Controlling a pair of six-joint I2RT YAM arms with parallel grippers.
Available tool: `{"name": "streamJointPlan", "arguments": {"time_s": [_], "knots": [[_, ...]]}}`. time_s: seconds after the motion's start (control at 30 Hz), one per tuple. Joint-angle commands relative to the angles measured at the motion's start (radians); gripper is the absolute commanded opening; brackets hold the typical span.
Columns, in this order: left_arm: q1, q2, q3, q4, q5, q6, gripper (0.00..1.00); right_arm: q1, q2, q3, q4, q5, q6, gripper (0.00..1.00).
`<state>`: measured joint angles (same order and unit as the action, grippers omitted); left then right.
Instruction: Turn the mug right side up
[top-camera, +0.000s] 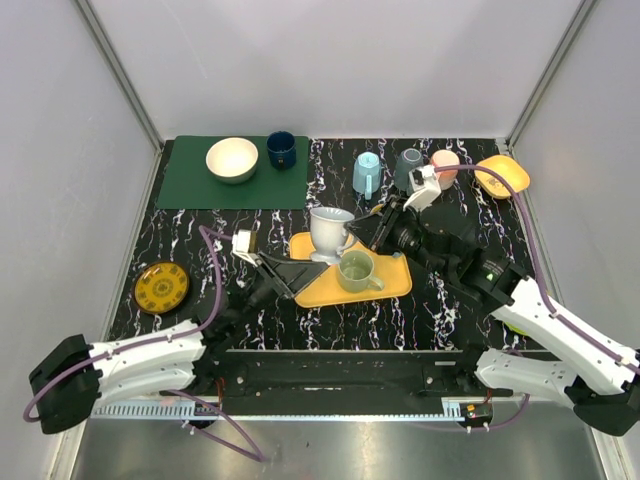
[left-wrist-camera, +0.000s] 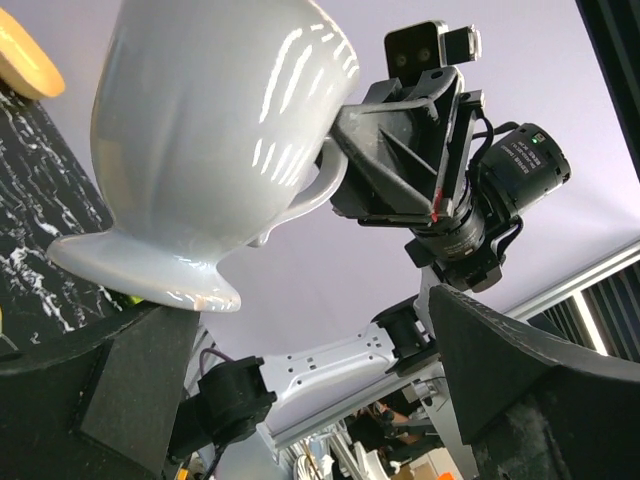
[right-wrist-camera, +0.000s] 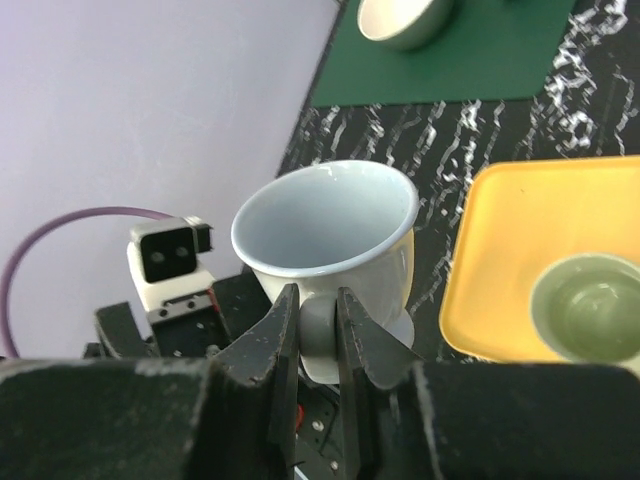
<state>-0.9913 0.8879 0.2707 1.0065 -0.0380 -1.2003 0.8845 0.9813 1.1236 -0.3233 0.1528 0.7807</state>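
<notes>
The white footed mug (top-camera: 330, 232) is upright, mouth up, high above the table. My right gripper (top-camera: 373, 229) is shut on its handle; the right wrist view shows both fingers clamping the handle (right-wrist-camera: 318, 330) under the mug's rim (right-wrist-camera: 325, 215). My left gripper (top-camera: 288, 270) is open and empty, raised high above the table, in front and left of the mug. In the left wrist view the mug (left-wrist-camera: 215, 130) looms above my left gripper (left-wrist-camera: 320, 400), its foot right over one finger (left-wrist-camera: 100, 390). I cannot tell whether the foot rests on anything.
A green mug (top-camera: 356, 271) stands upright on the tray. A green mat (top-camera: 190, 180) at back left bears a cream bowl (top-camera: 232, 159) and a navy cup (top-camera: 281, 150). A light blue mug (top-camera: 367, 174), grey mug (top-camera: 407, 166), pink cup (top-camera: 446, 160) and yellow bowl (top-camera: 502, 175) stand at the back right. A patterned plate (top-camera: 162, 286) lies left.
</notes>
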Motion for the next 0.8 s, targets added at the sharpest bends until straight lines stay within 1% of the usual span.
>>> {"name": "streamJointPlan", "arguments": {"time_s": [0.0,0.17,0.27,0.37,0.4,0.47,0.5,0.53,0.57,0.6,0.63,0.67,0.7,0.77], "knots": [[0.000,-0.059,-0.042,0.006,-0.063,0.021,0.99,-0.005,-0.029,-0.019,0.052,-0.009,-0.009,0.00],[0.002,-0.116,-0.097,-0.019,-0.074,0.010,0.99,-0.005,-0.015,-0.038,0.059,-0.012,-0.006,0.00],[0.000,-0.185,-0.132,-0.080,-0.082,0.007,0.99,-0.007,0.003,-0.054,0.070,-0.013,-0.006,0.00],[0.000,-0.295,-0.166,-0.187,-0.100,0.015,0.99,-0.005,0.031,-0.067,0.096,-0.018,-0.011,0.00],[0.000,-0.364,-0.172,-0.265,-0.106,0.021,0.99,-0.005,0.039,-0.068,0.102,-0.019,-0.012,0.00],[0.000,-0.443,-0.183,-0.359,-0.128,0.031,0.99,-0.005,0.065,-0.070,0.116,-0.022,-0.015,0.00],[0.000,-0.524,-0.186,-0.458,-0.138,0.039,0.99,-0.005,0.074,-0.070,0.121,-0.024,-0.018,0.00],[0.000,-0.564,-0.189,-0.506,-0.161,0.042,0.99,-0.005,0.083,-0.071,0.127,-0.025,-0.021,0.00],[0.000,-0.604,-0.194,-0.588,-0.171,0.047,0.99,-0.005,0.103,-0.070,0.136,-0.025,-0.021,0.00],[0.000,-0.677,-0.197,-0.630,-0.178,0.051,0.99,-0.005,0.111,-0.070,0.144,-0.027,-0.023,0.00],[0.000,-0.711,-0.197,-0.669,-0.197,0.053,0.99,-0.005,0.118,-0.071,0.151,-0.029,-0.023,0.00],[0.000,-0.743,-0.197,-0.746,-0.204,0.056,0.99,-0.005,0.135,-0.070,0.165,-0.030,-0.023,0.00],[0.000,-0.803,-0.196,-0.785,-0.212,0.061,0.99,-0.005,0.146,-0.070,0.171,-0.030,-0.023,0.00],[0.000,-0.858,-0.191,-0.889,-0.240,0.061,0.99,-0.005,0.178,-0.068,0.196,-0.033,-0.031,0.00]]}}
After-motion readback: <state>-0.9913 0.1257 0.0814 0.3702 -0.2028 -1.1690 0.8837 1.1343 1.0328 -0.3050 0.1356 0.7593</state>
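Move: The right gripper, shut on the handle of the grey-white mug, has the tray's empty left part about 3 cm ahead, 6 cm left and some 20 cm below. From that hand the green mug stands about 3 cm ahead, 4 cm right and 18 cm down, and the orange-lined mug roughly 10 cm ahead, 9 cm right and 17 cm down. From the open left gripper, the held mug lies about 6 cm ahead, 5 cm right and 3 cm higher. Lower the right gripper about 9 cm towards the empty left part of the tray, easing a little left and forward late on, keeping the pinch on the mug's handle and letting the fingertips dip by a good 10 degrees. Meanwhile draw the open left gripper away from the mug, down first and then mainly left, about 8 cm left in all, swinging slightly counter-clockwise. ##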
